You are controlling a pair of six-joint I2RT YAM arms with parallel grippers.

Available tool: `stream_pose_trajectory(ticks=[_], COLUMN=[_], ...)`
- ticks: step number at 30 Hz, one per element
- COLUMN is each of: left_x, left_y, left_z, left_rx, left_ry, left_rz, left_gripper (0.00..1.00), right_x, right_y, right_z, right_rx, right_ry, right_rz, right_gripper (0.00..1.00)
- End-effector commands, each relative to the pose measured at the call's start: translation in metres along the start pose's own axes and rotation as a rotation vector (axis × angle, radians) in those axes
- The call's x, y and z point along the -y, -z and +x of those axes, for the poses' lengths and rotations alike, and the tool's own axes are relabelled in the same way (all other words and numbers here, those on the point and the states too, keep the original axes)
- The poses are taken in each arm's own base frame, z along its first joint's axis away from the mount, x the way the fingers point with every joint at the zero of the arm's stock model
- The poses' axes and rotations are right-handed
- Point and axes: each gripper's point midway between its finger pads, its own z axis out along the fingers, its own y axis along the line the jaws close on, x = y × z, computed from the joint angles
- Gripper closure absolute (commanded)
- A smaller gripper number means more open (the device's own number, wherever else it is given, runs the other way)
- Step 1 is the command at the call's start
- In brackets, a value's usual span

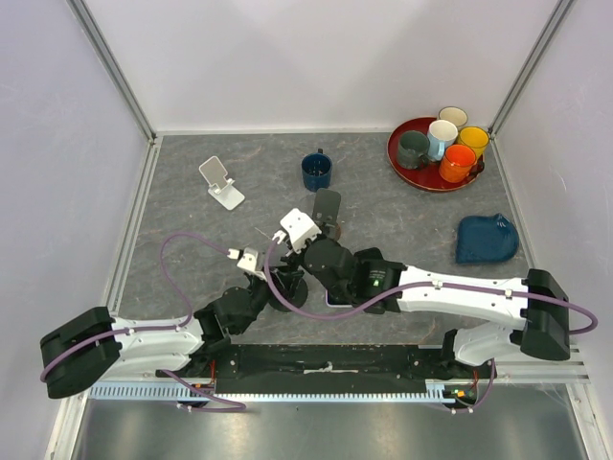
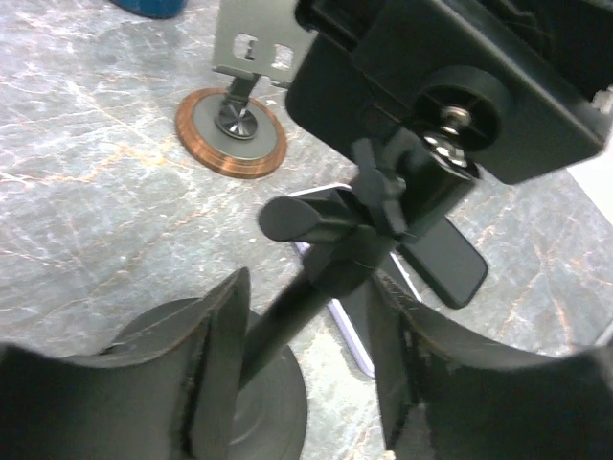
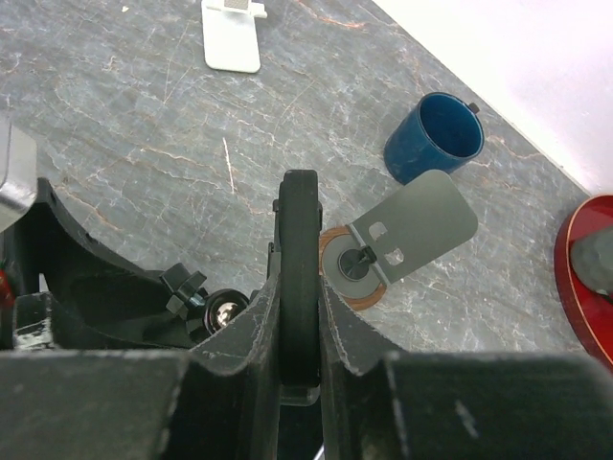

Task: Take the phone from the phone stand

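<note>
The black phone stand has a round base [image 2: 263,407], a slanted pole [image 2: 287,326] and a black holder [image 2: 450,77] on a ball joint. My left gripper [image 2: 311,355] opens round the pole just above the base; in the top view it [image 1: 278,276] sits at table centre. My right gripper [image 3: 300,287] is shut on the black phone [image 3: 300,220], seen edge-on and upright between its fingers, with the stand's joint [image 3: 222,311] just left of it. In the top view the right gripper [image 1: 308,240] hides the phone.
A grey stand on a copper base [image 1: 329,213] stands just beyond the grippers. A blue mug [image 1: 316,171] and a white stand [image 1: 222,182] are farther back. A red tray [image 1: 402,165] of cups is back right, a blue cloth [image 1: 487,238] at right. A lavender-edged flat object [image 2: 350,331] lies under the stand.
</note>
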Motion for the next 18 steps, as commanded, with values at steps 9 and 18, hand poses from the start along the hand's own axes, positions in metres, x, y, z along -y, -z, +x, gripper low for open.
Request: stream_pose_trajectory(ticks=[9, 18], left_x=[-0.027, -0.026], left_y=[0.011, 0.01], left_z=[0.004, -0.013], left_rx=[0.026, 0.073], left_ry=[-0.054, -0.184], left_rz=[-0.051, -0.042], left_gripper=[0.23, 0.29], right_x=[-0.028, -0.051], right_y=[0.009, 0.006], right_z=[-0.043, -0.04], right_rx=[0.081, 0.056], right_ry=[-0.132, -0.12], right_rz=[0.068, 0.069], right_gripper=[1.0, 1.0])
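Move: The black phone stand's stem is between the left hand's fingers, and the phone held by the right hand is about 12 cm above that hand, 4 cm ahead and 2 cm right. From the right hand, already pinching the phone, the stand's middle is roughly 11 cm below, 4 cm back and 2 cm left. The brown-based stand is some 13 cm ahead, 8 cm right and 18 cm below; the purple-edged phone lies level, 12 cm right and 22 cm below. Left fingers open off the stem as the right hand draws its phone left and back about 4 cm. ##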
